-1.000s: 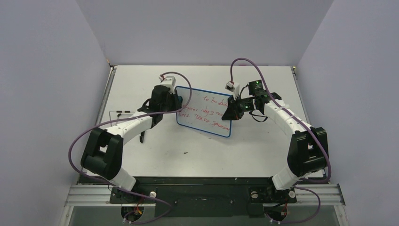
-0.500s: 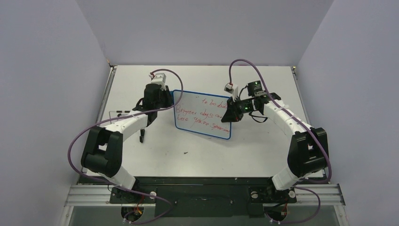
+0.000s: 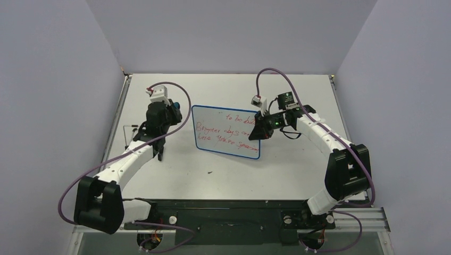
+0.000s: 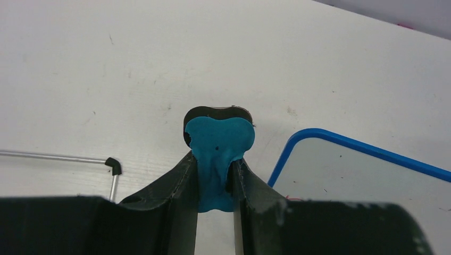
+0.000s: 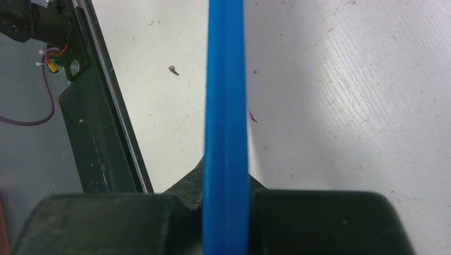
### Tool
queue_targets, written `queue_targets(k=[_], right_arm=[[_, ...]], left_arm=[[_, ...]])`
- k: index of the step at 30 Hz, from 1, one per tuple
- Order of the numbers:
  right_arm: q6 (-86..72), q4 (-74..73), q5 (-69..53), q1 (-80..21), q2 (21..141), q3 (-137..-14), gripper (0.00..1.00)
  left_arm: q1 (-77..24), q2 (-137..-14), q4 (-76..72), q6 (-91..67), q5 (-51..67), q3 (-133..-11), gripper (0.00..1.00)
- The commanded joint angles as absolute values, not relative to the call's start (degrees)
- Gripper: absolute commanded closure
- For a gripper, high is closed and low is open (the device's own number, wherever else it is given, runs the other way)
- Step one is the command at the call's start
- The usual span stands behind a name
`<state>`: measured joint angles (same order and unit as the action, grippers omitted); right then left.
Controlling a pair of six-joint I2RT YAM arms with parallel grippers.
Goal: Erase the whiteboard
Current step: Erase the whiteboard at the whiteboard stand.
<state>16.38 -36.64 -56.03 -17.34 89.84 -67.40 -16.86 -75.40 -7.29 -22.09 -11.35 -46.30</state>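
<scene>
The whiteboard, white with a blue rim and several lines of red handwriting, is held up over mid-table. My right gripper is shut on its right edge; the right wrist view shows the blue rim edge-on, clamped between the jaws of that gripper. My left gripper stands just left of the board and off it. It is shut on a blue-and-black eraser, which sticks out past the fingertips of that gripper above bare table. The board's near corner lies to the eraser's right.
A thin metal rod with a black elbow lies on the table left of the left gripper. A small dark upright piece stands below that arm. Grey walls close in three sides. The black base frame runs along the near edge.
My left arm has swung left, carrying the eraser from the board's left edge out over bare table. The board has shifted slightly left. The right gripper keeps its hold.
</scene>
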Motion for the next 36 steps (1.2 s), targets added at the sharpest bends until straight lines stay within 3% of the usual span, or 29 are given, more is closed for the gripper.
queue_targets(k=[1, 5, 8, 19, 29, 36], right_arm=[[16.4, -34.9, -57.9, -17.8, 88.3, -67.6, 1.00], [15.9, -34.4, -58.0, -18.3, 88.6, -67.3, 1.00], [15.6, -34.0, -58.1, -18.5, 88.7, -67.2, 1.00], [15.3, -33.8, -58.2, -18.6, 88.6, -67.0, 1.00], [15.4, -33.7, -58.4, -18.6, 88.4, -67.0, 1.00], [15.4, -33.7, -58.4, -18.7, 88.5, -67.0, 1.00]], left_arm=[[-16.2, -70.0, -7.4, -22.3, -8.9, -44.3, 1.00], [-21.3, -68.4, -12.5, -20.5, -0.6, -41.9, 1.00], [-29.5, -69.2, -14.6, -18.2, -4.1, -42.1, 1.00], [-41.4, -78.0, -26.6, -18.5, -11.6, -44.2, 1.00], [-45.0, -84.0, -24.2, -17.5, -29.2, -48.8, 1.00], [-45.1, -84.3, -26.3, -17.5, -27.8, -50.8, 1.00]])
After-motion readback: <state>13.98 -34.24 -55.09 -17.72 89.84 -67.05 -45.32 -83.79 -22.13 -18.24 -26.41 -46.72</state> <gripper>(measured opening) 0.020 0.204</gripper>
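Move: The whiteboard's middle is about 19 cm to the left hand's right, 9 cm nearer the base and 4 cm lower; its top left corner is only some 6 cm to the right. The writing "to be bold" is roughly 23 cm right and 6 cm back, about level in height, with the right gripper about 32 cm right and 12 cm back. For the right hand, which grips the board's right edge, the board's middle is about 13 cm left and 2 cm ahead. Rightwards and somewhat back, in a fast sweep of about 18 cm, the left arm carries the still-pinched eraser from off the board's left side onto its upper left part. It turns clockwise some 25 degrees, then comes part way back while easing forward and slightly left, eraser against the board. The right hand keeps its hold on the board's edge, nearly still. ##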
